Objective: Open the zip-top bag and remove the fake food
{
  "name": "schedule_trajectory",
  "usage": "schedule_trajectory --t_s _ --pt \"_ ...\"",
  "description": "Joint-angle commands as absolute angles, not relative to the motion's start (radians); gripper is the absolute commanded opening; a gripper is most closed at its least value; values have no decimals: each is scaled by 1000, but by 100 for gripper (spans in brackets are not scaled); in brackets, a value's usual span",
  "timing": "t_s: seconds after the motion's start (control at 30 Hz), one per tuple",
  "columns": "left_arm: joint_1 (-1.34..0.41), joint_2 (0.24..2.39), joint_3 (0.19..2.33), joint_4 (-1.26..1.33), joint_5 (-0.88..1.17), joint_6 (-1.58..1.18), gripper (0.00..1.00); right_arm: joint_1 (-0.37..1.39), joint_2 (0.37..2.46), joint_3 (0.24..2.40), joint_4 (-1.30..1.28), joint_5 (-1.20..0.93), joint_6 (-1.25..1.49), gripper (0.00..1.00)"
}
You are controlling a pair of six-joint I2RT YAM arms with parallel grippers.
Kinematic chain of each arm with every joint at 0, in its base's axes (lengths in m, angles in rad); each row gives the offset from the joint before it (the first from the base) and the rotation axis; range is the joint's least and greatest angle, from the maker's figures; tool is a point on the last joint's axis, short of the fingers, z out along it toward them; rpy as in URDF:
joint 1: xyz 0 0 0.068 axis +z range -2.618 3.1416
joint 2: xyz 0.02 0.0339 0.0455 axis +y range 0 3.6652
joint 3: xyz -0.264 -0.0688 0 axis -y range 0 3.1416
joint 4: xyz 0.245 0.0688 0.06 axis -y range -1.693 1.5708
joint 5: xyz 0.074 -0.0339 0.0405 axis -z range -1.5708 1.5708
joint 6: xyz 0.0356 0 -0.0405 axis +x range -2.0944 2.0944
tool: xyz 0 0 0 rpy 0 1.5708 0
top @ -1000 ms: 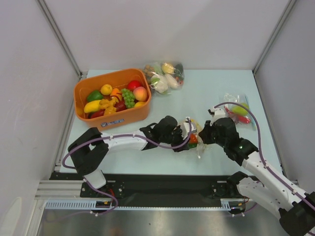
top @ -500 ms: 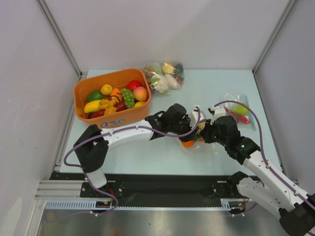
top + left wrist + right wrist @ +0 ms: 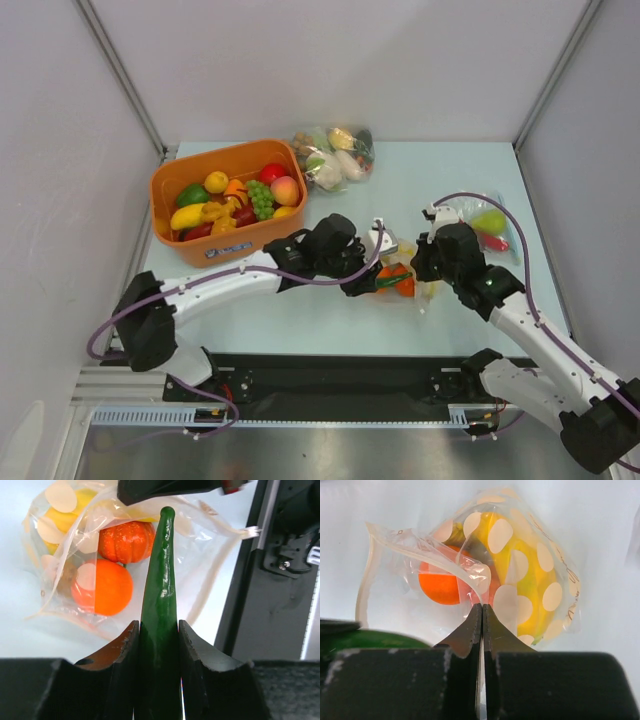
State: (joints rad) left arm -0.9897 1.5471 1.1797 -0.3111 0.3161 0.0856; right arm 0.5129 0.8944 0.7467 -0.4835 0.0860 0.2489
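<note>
The zip-top bag, clear with pale dots, lies open on the table between both arms. My right gripper is shut on the bag's rim. Inside it I see fake food: an orange ball, a small pumpkin and a yellow banana. My left gripper is shut on a long dark green vegetable, whose tip points at the bag's mouth. In the top view this gripper sits just left of the bag.
An orange basket full of toy fruit stands at the back left. A second filled bag lies behind it and a third at the right, close to the right arm's cable.
My left gripper has risen, with only a small shift sideways, holding the green vegetable. The right gripper has kept its hold on the bag and barely shifted.
</note>
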Motion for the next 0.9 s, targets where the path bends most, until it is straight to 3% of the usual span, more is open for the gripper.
schedule_trajectory --t_s 0.0,0.3,0.57,0.87 --pt "-985 1434 1160 -299 310 45 3 499 931 813 -472 91 232 0" --pt "-917 1211 1115 -316 247 -52 4 433 1005 887 -494 57 210 0" --pt "-648 1080 1095 -336 143 -87 6 391 1043 925 -508 31 198 0" --pt "-316 1178 1199 -393 37 -124 7 383 1049 919 -500 11 204 0"
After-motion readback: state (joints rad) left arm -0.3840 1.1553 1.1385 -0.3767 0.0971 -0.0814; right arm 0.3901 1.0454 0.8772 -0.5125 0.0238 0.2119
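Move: The cucumber is already in my left hand, clear of the bag. The orange bin's middle is about 30 cm to its left, 19 cm ahead and 7 cm lower, with the grapes some 23 cm left and 19 cm ahead. The open bag lies about 7 cm ahead, 8 cm right and 10 cm below. From my right hand, the bin is roughly 41 cm left and 14 cm ahead. I keep the cucumber pinched and lift it away from the bag with my left hand, going nearly straight up at first, then sweeping left and forward towards the bin: about 23 cm left, 15 cm forward and 12 cm up in all, the wrist turning some 50 degrees counter-clockwise. My right hand, still pinching the bag's rim, eases about 3 cm forward and slightly right. ##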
